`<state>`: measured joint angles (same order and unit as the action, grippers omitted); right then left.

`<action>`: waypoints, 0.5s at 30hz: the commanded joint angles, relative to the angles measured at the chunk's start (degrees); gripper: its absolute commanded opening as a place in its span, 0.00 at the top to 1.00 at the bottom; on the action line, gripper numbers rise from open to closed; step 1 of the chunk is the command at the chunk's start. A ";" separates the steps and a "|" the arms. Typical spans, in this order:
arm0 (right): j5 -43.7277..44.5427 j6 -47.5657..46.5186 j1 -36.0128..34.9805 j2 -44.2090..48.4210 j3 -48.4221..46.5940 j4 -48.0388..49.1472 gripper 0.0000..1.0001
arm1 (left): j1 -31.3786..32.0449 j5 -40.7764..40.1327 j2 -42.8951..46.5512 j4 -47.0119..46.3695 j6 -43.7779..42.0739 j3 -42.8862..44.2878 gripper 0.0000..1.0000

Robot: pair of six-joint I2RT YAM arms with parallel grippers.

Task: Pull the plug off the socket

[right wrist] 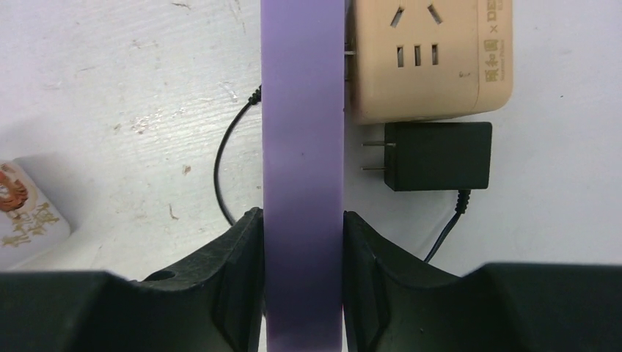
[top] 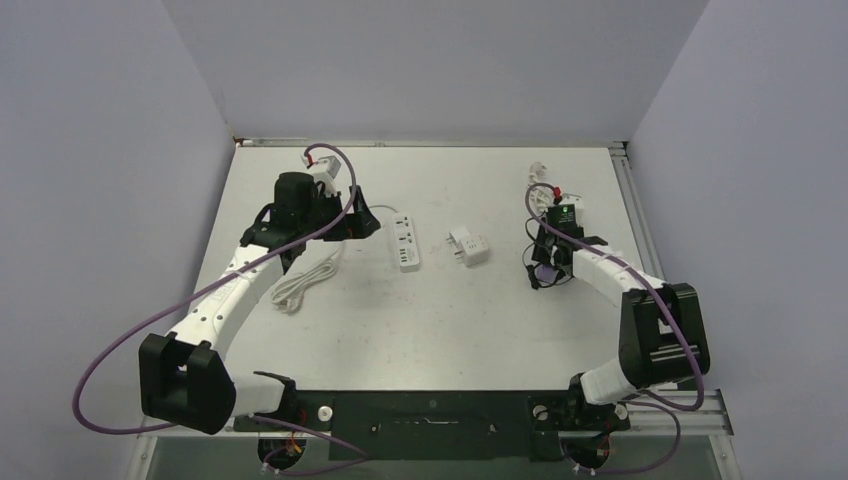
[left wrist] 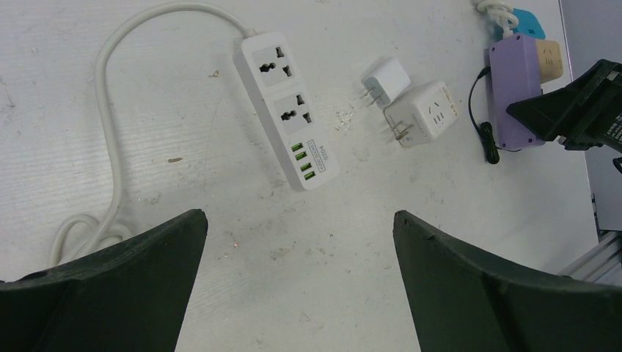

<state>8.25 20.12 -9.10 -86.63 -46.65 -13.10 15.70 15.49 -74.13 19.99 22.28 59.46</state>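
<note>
My right gripper (right wrist: 303,220) is shut on a purple socket strip (right wrist: 302,132), its fingers pressed flat against the two long sides. A beige plug adapter (right wrist: 429,59) sits against the strip's right side with its pins in it. Just below it lies a black plug (right wrist: 438,155) with a thin black cable; its two bare prongs point at the strip and show a small gap. In the top view the right gripper (top: 547,270) is at the table's right. My left gripper (left wrist: 299,216) hangs open over bare table, with nothing between its fingers.
A white power strip (left wrist: 286,110) with a looped white cable (left wrist: 110,147) lies mid-table. A white cube adapter (left wrist: 422,114) and a small white charger (left wrist: 386,79) lie to its right. A blue item (left wrist: 528,22) lies beyond the purple strip.
</note>
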 commanded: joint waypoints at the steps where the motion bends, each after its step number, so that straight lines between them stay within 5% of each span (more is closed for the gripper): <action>1: 3.05 -1.07 -2.21 7.48 -1.92 0.68 0.95 | 0.03 1.17 -0.08 -2.06 0.39 0.46 0.04; 15: 7.99 -0.64 -17.85 19.98 -0.61 0.15 0.95 | 0.13 2.58 -0.31 -3.87 1.07 -0.54 0.04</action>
<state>12.84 19.73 -21.37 -71.11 -46.65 -17.26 15.70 16.40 -74.19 19.55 22.63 59.29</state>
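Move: Off to the right hand's left, about 17 cm over and 3 cm ahead at nearly its own height, stands the white cube plug, on the side the gripped purple socket strip goes; the small white plug is 20 cm left, 5 cm ahead. The tan plug on the strip sits some 7 cm ahead and 6 cm right, the black adapter 2 cm ahead and 7 cm right. From the left hand the white cube plug lies 26 cm right, 3 cm ahead and 16 cm below. Raising the purple strip by its near end, the right hand keeps its pinch and climbs about 8 cm, swinging left some 5 cm towards the white cube plug's side as the rise slows and easing slightly back late on. The fingers tip up to point more forward by about 10 degrees, and the hand turns nearly as much counter-clockwise. ##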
